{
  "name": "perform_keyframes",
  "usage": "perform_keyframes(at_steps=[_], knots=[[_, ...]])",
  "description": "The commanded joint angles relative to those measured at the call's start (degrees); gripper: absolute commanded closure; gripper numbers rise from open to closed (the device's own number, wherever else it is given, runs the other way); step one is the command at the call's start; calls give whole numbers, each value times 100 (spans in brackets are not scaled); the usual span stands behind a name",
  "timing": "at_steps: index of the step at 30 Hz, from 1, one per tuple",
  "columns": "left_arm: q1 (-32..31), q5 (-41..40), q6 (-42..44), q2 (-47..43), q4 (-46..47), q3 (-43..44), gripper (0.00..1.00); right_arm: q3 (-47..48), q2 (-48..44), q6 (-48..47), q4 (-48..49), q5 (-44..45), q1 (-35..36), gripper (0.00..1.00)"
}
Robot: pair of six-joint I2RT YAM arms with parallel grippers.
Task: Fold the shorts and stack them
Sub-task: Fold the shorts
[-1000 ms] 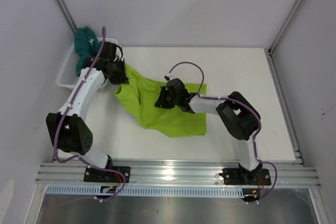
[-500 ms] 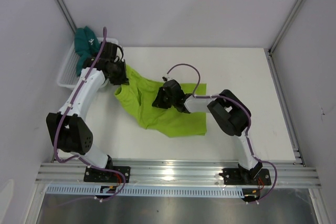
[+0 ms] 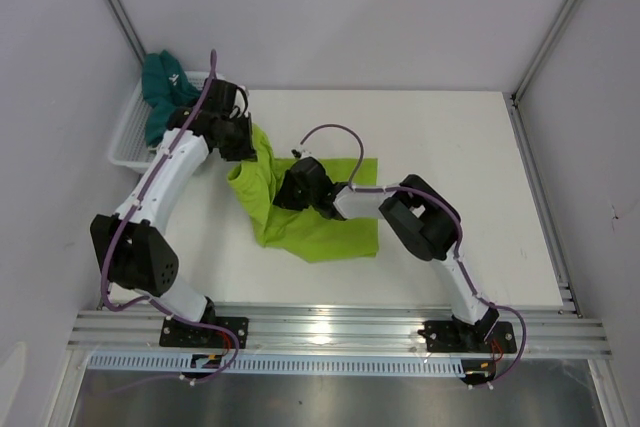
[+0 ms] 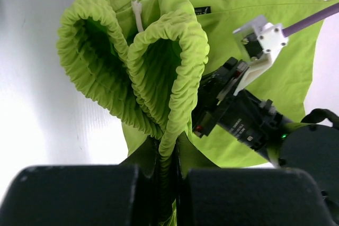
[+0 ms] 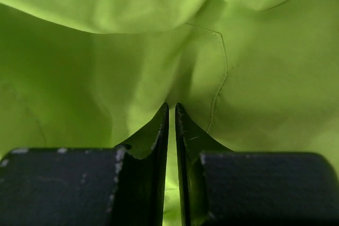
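The lime green shorts (image 3: pixel 325 227) lie bunched on the white table. My left gripper (image 3: pixel 252 147) is shut on their ruffled elastic waistband (image 4: pixel 177 41), which is lifted and stands up in two loops. A white drawstring (image 4: pixel 137 14) shows between the loops. In the left wrist view the jaws (image 4: pixel 168 154) pinch the band tight. My right gripper (image 3: pixel 284 192) rests on the middle of the same shorts. Its jaws (image 5: pixel 172 112) are nearly shut, with no fold of lime fabric between them. The dark teal shorts (image 3: pixel 158 85) lie heaped in the basket at the far left.
The white mesh basket (image 3: pixel 122 142) stands at the table's far left corner, right behind my left arm. Grey walls enclose the table on three sides. My right arm's forearm (image 4: pixel 249 123) crosses over the lime fabric close to the left gripper.
The right gripper has slid left with the fabric. The left gripper has moved right with the waistband. The lime shorts have drawn together and shifted left.
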Motion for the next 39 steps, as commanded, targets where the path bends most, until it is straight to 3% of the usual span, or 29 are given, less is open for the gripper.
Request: perform_keyframes(at_steps=[1, 12, 17, 24, 30, 39], knots=[[-177, 117, -238, -64, 155, 267, 100, 142, 57, -61, -353, 144, 32, 88], [-239, -128, -300, 218, 32, 434, 100, 28, -1278, -342, -510, -330, -345, 82], [-239, -225, -300, 227, -55, 566, 100, -236, -1973, -377, -800, -585, -688, 75], [-230, -278, -291, 200, -161, 689, 100, -1464, -3063, -728, -1565, -454, -1470, 68], [-256, -295, -274, 209, -188, 724, 100, -2643, -4197, -1071, -1978, -58, -2042, 52], [-362, -445, -309, 323, -284, 821, 100, -3400, -4664, -1247, -2506, -76, -2631, 51]])
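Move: The right gripper sits almost shut on the cloth in the middle of the shorts. Their right edge lies about 26 cm to its right and level with it ahead, some 1 cm lower; the far right corner is 12 cm farther out along that edge, the near right corner 13 cm closer in. The waistband held by the left gripper hangs about 17 cm above it, 8 cm left and 2 cm ahead. From the left gripper that right edge is some 34 cm right, 2 cm back and 18 cm down. Lift the right gripper about 15 cm off the cloth, edging forward at first, then carry it right across the shorts to end nearly 30 cm over, sinking on the way to hover above their right edge. Open its fingers to about half and turn the wrist clockwise as it goes. Keep the left gripper shut on the raised waistband, nearly in place. ##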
